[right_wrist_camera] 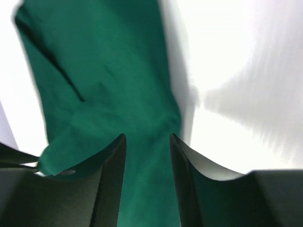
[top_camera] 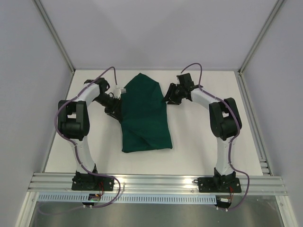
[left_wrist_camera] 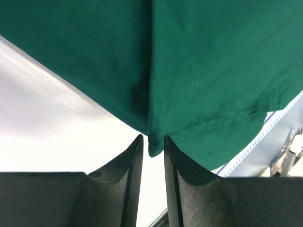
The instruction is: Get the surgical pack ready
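The surgical pack (top_camera: 144, 113) is a dark green cloth bundle lying lengthwise in the middle of the white table, narrower at its far end; whatever it holds is hidden. My left gripper (top_camera: 115, 98) is at its far left edge. In the left wrist view the left gripper (left_wrist_camera: 152, 137) is open by a narrow gap, and a corner of the cloth (left_wrist_camera: 213, 71) hangs right at the tips, not pinched. My right gripper (top_camera: 169, 98) is at the far right edge. In the right wrist view the right gripper (right_wrist_camera: 147, 135) is open, with the cloth (right_wrist_camera: 104, 80) lying beyond the gap and nothing gripped.
The white table (top_camera: 203, 137) is walled by white panels on three sides, with slanted aluminium posts (top_camera: 57, 38) at the back corners. A metal rail (top_camera: 156, 182) carrying both arm bases runs along the near edge. Cables loop off both arms.
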Robot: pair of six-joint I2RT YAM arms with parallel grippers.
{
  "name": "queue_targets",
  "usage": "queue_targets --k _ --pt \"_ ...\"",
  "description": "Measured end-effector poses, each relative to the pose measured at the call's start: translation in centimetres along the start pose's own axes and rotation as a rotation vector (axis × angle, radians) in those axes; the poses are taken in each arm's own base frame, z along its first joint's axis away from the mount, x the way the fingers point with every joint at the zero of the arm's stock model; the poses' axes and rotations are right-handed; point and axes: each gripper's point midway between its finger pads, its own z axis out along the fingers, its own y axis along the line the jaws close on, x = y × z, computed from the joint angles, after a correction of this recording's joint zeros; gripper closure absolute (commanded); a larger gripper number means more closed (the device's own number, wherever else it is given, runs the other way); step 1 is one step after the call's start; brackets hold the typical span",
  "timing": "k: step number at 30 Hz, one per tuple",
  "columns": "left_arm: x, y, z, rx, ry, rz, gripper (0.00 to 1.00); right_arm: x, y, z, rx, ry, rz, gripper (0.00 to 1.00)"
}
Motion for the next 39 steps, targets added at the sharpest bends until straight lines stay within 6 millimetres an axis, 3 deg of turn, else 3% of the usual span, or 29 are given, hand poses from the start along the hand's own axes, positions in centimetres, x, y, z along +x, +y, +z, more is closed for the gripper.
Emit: queue_targets --k 9,12,15,20,25,27,39 --pt "-3.9 -0.1 -3.2 -0.091 -0.103 0.084 0.62 -4.2 5.9 -2.4 -0.170 -0.118 0.004 0.80" --pt "-4.8 0.6 -4.0 -0.149 -0.125 0.105 0.63 -5.3 7.6 -1.7 -0.231 -0.122 0.012 0.83" --pt "-6.1 1.4 -4.8 -0.199 -0.145 0.115 0.63 -5.4 8.5 0.3 -0.270 -0.100 0.035 0.86" --pt "-8.3 3.8 -3.4 -0.217 -0.145 0.097 0.64 -3.6 6.6 4.7 -0.248 -0.022 0.128 0.90" --pt "-7.0 7.5 1.0 -0.213 -0.044 -0.002 0.64 -3.5 4.9 8.0 -0.205 0.002 0.205 0.91" --pt "-6.3 8.0 2.2 -0.196 -0.011 -0.052 0.64 -4.0 4.8 8.8 -0.195 -0.006 0.234 0.91" --pt "-7.1 8.6 1.8 -0.226 -0.013 -0.076 0.64 -7.3 4.1 10.1 -0.163 -0.119 0.433 0.90"
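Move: The left hand is aimed at the green cloth's left edge some 10 cm ahead, 2 cm left and 5 cm below. The loose fold corner lies right beneath it, about 4 cm down. The right hand hangs over the cloth's right edge. Its goal, the upper right corner, is roughly 14 cm ahead, 4 cm left and 3 cm below, while the far tip lies about 21 cm ahead and 17 cm left of the right hand. Hop both grippers forward over the green cloth and down again. Lift the left one from the fold corner, carry it about 10 cm forward and set its part-open tips down astride the left edge. Take the right one up, forward and left, closing its fingers, then lower it to the cloth and skim it on forward towards the upper right corner, turning clockwise about 20 degrees. ##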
